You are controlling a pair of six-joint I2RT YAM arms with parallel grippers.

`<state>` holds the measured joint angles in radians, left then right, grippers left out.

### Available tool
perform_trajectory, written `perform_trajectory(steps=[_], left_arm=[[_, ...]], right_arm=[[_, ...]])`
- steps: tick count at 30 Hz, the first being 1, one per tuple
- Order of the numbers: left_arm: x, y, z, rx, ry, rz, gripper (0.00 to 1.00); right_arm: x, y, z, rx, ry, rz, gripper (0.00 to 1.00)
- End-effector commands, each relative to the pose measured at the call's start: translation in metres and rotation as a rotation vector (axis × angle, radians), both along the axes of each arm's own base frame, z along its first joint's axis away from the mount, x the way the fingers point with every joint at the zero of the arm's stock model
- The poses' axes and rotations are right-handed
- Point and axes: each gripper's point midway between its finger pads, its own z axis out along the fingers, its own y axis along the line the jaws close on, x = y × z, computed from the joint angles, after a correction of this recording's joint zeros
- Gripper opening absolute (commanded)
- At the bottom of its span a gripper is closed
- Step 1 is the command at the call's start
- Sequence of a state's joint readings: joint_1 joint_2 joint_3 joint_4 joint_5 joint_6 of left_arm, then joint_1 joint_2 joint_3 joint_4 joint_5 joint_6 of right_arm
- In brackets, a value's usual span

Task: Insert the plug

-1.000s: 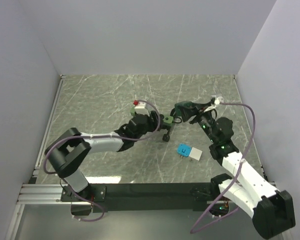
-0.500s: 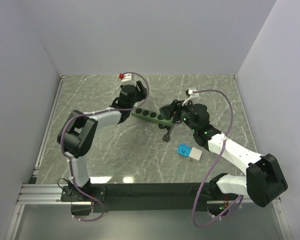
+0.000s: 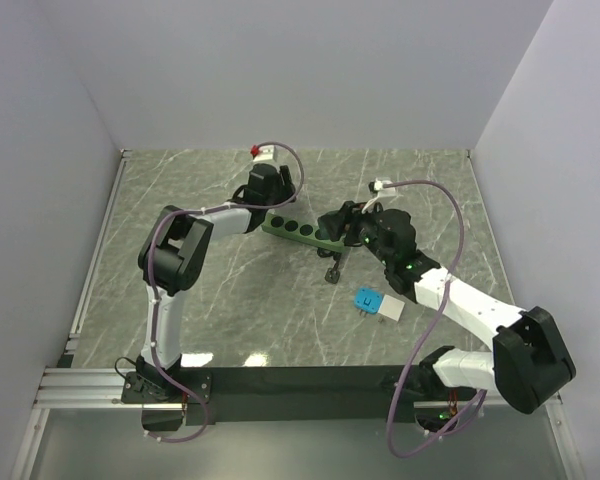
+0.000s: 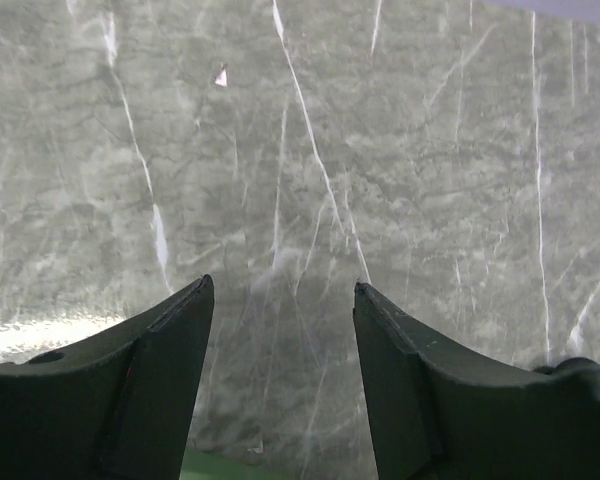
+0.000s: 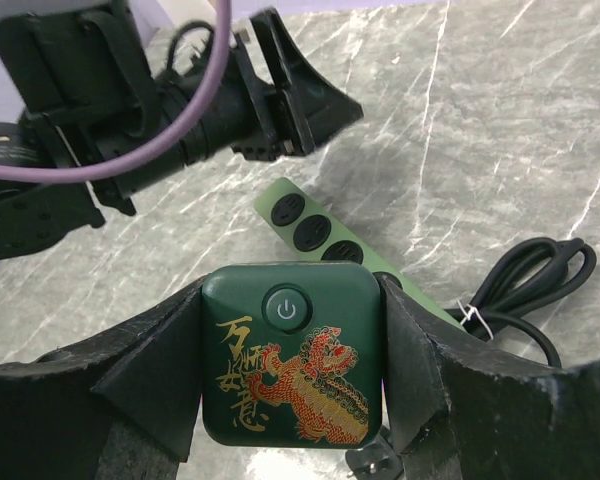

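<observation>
A dark green square plug [image 5: 292, 355] with a power button and a red-gold lion picture sits between my right gripper's [image 5: 290, 292] fingers, which are shut on its two sides. It hangs well above the near end of the light green power strip [image 5: 325, 240] [image 3: 295, 229] and its row of black sockets. The plug shows at my right gripper's fingertips in the top view. My left gripper [image 4: 280, 305] is open with only bare table between its fingers; it stands at the strip's far end [image 3: 272, 212], and a green sliver of the strip [image 4: 220, 468] shows below it.
A coiled black cord [image 5: 528, 285] [image 3: 333, 270] lies right of the strip, and a black pronged piece [image 5: 375, 465] shows under the plug. A blue card [image 3: 367, 299] and a white block [image 3: 391, 309] lie nearer the bases. White walls enclose the marble table [image 3: 200, 290].
My left arm has swung from the table's middle out to the strip's far end. My right arm has shifted left with the plug, over the strip's near end.
</observation>
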<state>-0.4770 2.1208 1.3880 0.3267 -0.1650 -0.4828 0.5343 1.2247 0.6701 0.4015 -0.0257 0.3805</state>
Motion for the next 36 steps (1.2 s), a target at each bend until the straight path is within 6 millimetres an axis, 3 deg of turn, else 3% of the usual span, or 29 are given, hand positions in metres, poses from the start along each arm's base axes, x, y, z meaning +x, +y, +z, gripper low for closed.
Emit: perform_trajectory(steps=[1,4,8,20,22,23,25,26,28,29,30,32,33,35,36], left_arm=[[-0.002,-0.011,-0.001,-0.001,0.010,-0.051,0.63],[-0.006,-0.007,-0.014,0.011,0.035,-0.048,0.63],[-0.012,-0.008,-0.015,0.038,0.044,-0.058,0.63],[-0.048,-0.004,-0.050,0.087,0.192,-0.061,0.62],[-0.054,-0.002,-0.040,0.068,0.179,-0.055,0.62],[-0.063,0.000,-0.045,0.068,0.193,-0.054,0.62],[-0.070,0.001,-0.036,0.049,0.189,-0.054,0.62],[-0.082,0.001,-0.043,0.054,0.207,-0.063,0.62],[-0.092,-0.002,-0.035,0.034,0.198,-0.069,0.62],[-0.107,0.000,-0.046,0.049,0.222,-0.073,0.62],[-0.111,-0.002,-0.036,0.033,0.201,-0.076,0.62],[-0.133,-0.001,-0.047,0.023,0.230,-0.083,0.62],[-0.138,-0.002,-0.040,0.004,0.213,-0.090,0.62],[-0.161,-0.003,-0.051,-0.009,0.244,-0.105,0.61],[-0.166,-0.003,-0.045,-0.024,0.233,-0.109,0.61]], right_arm=[[0.000,0.000,0.040,0.062,-0.105,-0.011,0.00],[-0.001,-0.001,0.036,0.056,-0.098,-0.011,0.00],[-0.004,0.000,0.034,0.062,-0.095,-0.001,0.00],[-0.013,-0.004,0.035,0.072,-0.103,-0.003,0.00],[-0.013,-0.007,0.033,0.072,-0.101,-0.009,0.00],[-0.014,-0.006,0.032,0.071,-0.099,-0.006,0.00],[-0.014,-0.005,0.031,0.066,-0.093,-0.004,0.00],[-0.014,-0.005,0.029,0.060,-0.089,-0.004,0.00],[-0.014,-0.004,0.024,0.046,-0.075,-0.002,0.00],[-0.013,-0.004,0.023,0.039,-0.073,-0.003,0.00],[-0.014,-0.002,0.021,0.033,-0.067,0.002,0.00],[-0.015,-0.001,0.014,0.017,-0.050,0.006,0.00],[-0.016,-0.001,0.011,0.006,-0.045,-0.007,0.00],[-0.017,-0.003,0.005,-0.026,-0.033,-0.033,0.00],[-0.019,-0.001,0.006,-0.034,-0.031,-0.034,0.00]])
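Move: The green power strip lies across the table behind and below the open left hand, its middle about 10 cm back, 2 cm right and some 7 cm down. Its black cord plug sits about 19 cm back and 8 cm right of that hand, on the table. From the right hand, which already grips the green plug at its fingertips, the strip's middle is roughly 9 cm ahead, 5 cm left and 19 cm down. The left fingers, still open, come down onto the far side of the power strip's left half and drag it back towards the base. The hand first sinks about 5 cm while easing back, then travels level and faster, some 14 cm back in all, its fingers tipping a further 13 degrees or so downward. The right hand keeps hold of the green plug in the air, drifting back only about 2 cm. ##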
